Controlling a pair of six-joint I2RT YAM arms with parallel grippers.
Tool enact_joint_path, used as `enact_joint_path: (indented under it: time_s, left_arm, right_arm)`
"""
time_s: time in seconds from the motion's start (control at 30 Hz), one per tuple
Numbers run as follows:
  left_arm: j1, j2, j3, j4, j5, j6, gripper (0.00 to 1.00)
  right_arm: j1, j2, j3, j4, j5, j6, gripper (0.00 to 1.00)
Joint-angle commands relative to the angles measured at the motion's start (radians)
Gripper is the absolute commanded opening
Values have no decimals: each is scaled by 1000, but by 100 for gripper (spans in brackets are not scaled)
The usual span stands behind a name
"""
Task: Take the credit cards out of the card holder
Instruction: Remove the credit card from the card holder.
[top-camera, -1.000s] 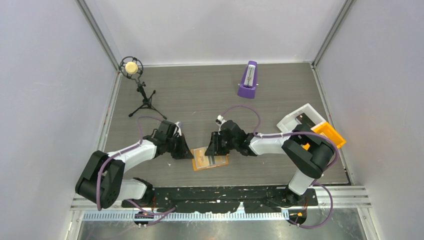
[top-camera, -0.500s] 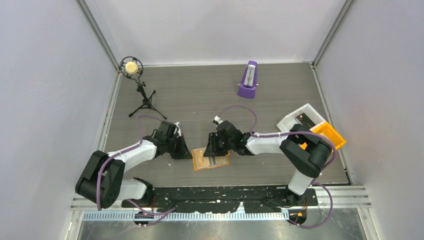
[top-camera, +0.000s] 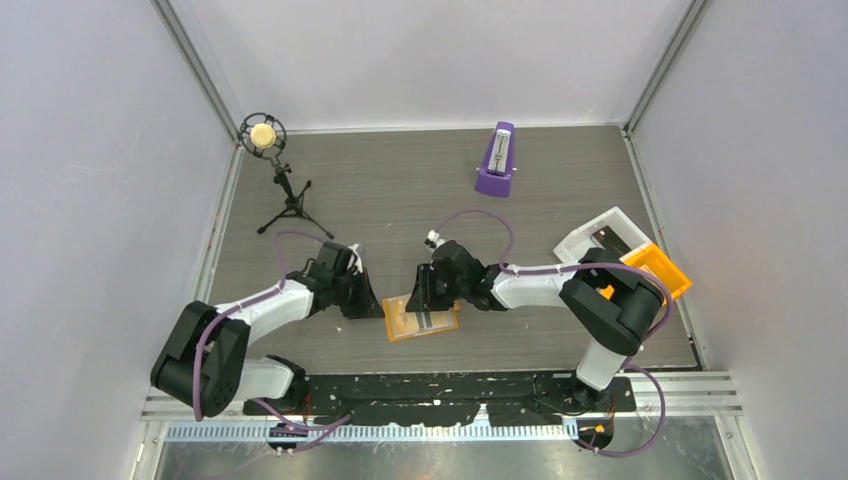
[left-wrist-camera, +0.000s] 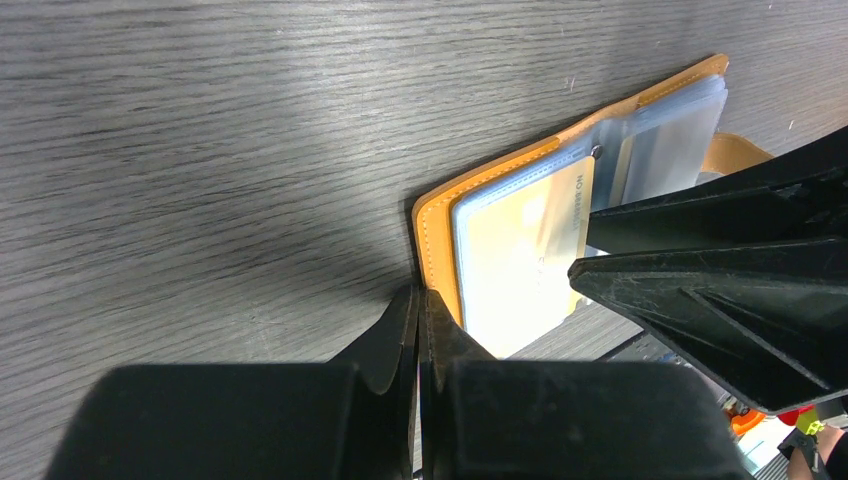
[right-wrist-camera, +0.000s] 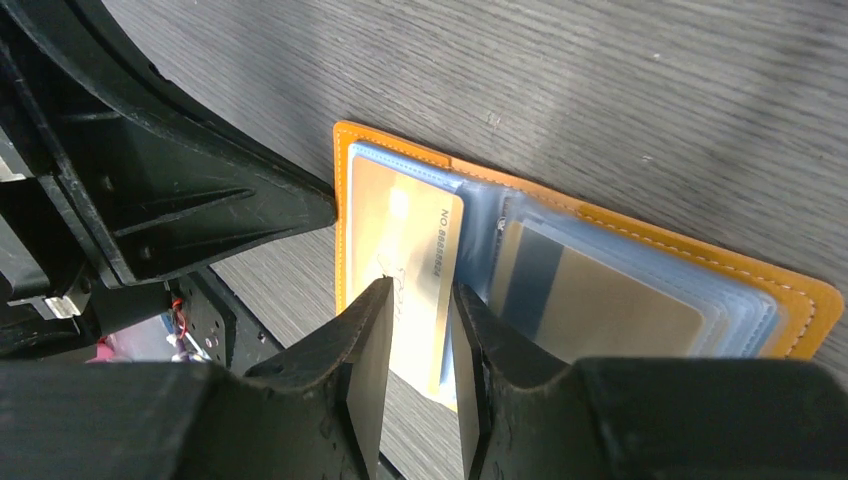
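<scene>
The orange card holder (top-camera: 425, 324) lies open on the table between both arms. In the right wrist view its orange border (right-wrist-camera: 342, 220) frames clear pockets. A pale card (right-wrist-camera: 405, 235) fills the left pocket and a grey card with a blue stripe (right-wrist-camera: 600, 300) the right one. My right gripper (right-wrist-camera: 420, 295) is down over the pale card, its jaws a narrow gap apart, and the card is tilted up between them. My left gripper (left-wrist-camera: 418, 297) is shut, its tips against the holder's orange edge (left-wrist-camera: 437, 215). The right gripper (left-wrist-camera: 580, 243) shows there over the pale card (left-wrist-camera: 515, 255).
A purple metronome (top-camera: 496, 160) stands at the back of the table. A microphone on a small tripod (top-camera: 288, 200) is at the back left. A white bin (top-camera: 600, 232) and an orange bin (top-camera: 660, 268) sit at the right edge.
The right gripper has edged a little left over the holder. The left gripper has stayed at the holder's left edge.
</scene>
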Motion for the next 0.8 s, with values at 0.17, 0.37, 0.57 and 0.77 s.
enact_joint_path:
  time_s: [0.17,0.37,0.57,0.77]
  left_arm:
    - [-4,10,-6,20,-32,6,0]
    - [-6,4,-1,18,-30,1,0]
    - [-6,9,9,10,-36,2,0]
    - [-6,34,12,9,-39,6,0]
  right_arm:
    - [-36,18,-64,227,-78,53,24]
    - [-47,15,-86,298,-103,62,7]
    - [-60,-13,-120,331,-114,72,5]
    - [-79,-49,-154,354,-133,83,5]
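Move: Between the right hand's parted fingertips runs the free right-hand edge of the credit card in the card holder's left pocket. The card's middle lies about 3 cm to that hand's left, 1 cm back and 1 cm below; the right pocket with its cards is some 5 cm to the hand's right, 2 cm back and about 1 cm below. From the shut left hand at the holder's left rim, the same card's middle is roughly 4 cm to the right, 1 cm back and 1 cm below. Closing its fingers nearly shut, the right hand pinches the free right edge of the left-pocket card between its tips. While closing it dips about half a centimetre and comes up again, shifts under 1 cm forward and slightly right, and rolls some 10 degrees so that its left side rises. The left hand stays put, shut, its tips still at the holder's left rim. ##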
